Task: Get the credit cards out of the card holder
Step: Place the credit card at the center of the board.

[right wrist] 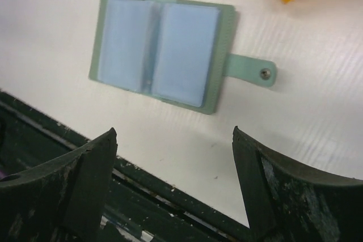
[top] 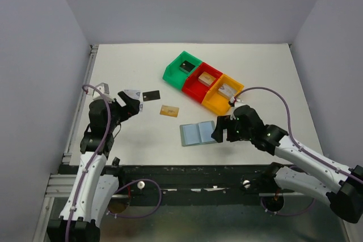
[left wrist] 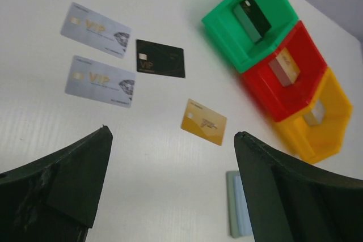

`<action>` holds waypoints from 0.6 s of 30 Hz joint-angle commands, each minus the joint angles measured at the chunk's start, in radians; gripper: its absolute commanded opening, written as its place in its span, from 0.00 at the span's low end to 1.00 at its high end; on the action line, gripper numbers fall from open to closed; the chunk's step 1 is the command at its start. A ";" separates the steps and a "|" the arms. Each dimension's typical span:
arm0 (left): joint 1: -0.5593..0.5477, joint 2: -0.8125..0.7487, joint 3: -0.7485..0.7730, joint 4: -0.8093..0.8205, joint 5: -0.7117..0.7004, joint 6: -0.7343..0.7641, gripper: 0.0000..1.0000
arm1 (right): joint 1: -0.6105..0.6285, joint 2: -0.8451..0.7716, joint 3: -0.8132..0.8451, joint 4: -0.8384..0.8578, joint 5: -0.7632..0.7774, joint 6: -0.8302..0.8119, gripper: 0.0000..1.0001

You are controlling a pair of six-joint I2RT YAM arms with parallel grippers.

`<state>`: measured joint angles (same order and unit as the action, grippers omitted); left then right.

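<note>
The card holder [top: 197, 133] [right wrist: 161, 49] lies open and flat near the table's front edge, with its snap strap out to one side. A black card [top: 151, 96] [left wrist: 160, 59] and a tan-gold card [top: 169, 111] [left wrist: 203, 122] lie loose on the table to its left. Two silver-grey cards [left wrist: 96, 22] [left wrist: 101, 81] lie side by side beyond them. My left gripper [top: 131, 106] [left wrist: 171, 134] hovers open above the table near these cards, holding nothing. My right gripper [top: 222, 130] [right wrist: 174, 131] is open at the holder's right edge, also holding nothing.
A green bin [top: 182, 67] [left wrist: 252, 18], a red bin [top: 202, 81] [left wrist: 286, 72] and an orange bin [top: 222, 94] [left wrist: 320, 117] stand in a diagonal row behind the holder, each with a small object inside. The table's dark front rail [right wrist: 170, 196] runs just under my right gripper.
</note>
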<state>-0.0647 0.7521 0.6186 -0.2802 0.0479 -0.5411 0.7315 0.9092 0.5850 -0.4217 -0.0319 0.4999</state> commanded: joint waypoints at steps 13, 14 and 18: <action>-0.390 -0.149 -0.184 0.022 0.221 -0.276 0.95 | -0.171 0.253 0.030 -0.025 0.156 0.170 0.82; -0.427 -0.139 -0.186 0.024 0.198 -0.280 0.95 | -0.176 0.284 0.035 -0.009 0.147 0.169 0.78; -0.544 -0.111 -0.206 0.056 0.158 -0.303 0.93 | -0.182 0.378 0.053 0.056 0.092 0.167 0.63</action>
<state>-0.5049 0.6170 0.4335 -0.2539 0.2687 -0.7975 0.5541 1.2243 0.6205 -0.4423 0.1207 0.6479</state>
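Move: The card holder lies open on the table, its middle some 28 cm to the right of the empty left hand, 8 cm back and 12 cm below. The holder's tab, on its right edge, is about 5 cm ahead of the right hand, nearly in line and some 8 cm below; the holder's middle is 9 cm to the left of the tab. From the left hand, the gold card is about 15 cm right and 3 cm ahead. The yellow bin's middle is 17 cm beyond the tab. Neither hand is seen to touch anything. The left, wide open, sweeps some 14 cm right and 10 cm back towards the card holder, sinking late and swinging about 30 degrees clockwise. The right drops about 7 cm while edging right and forward to just right of the holder's tab, turning clockwise, tipping down, its fingers starting to close. ##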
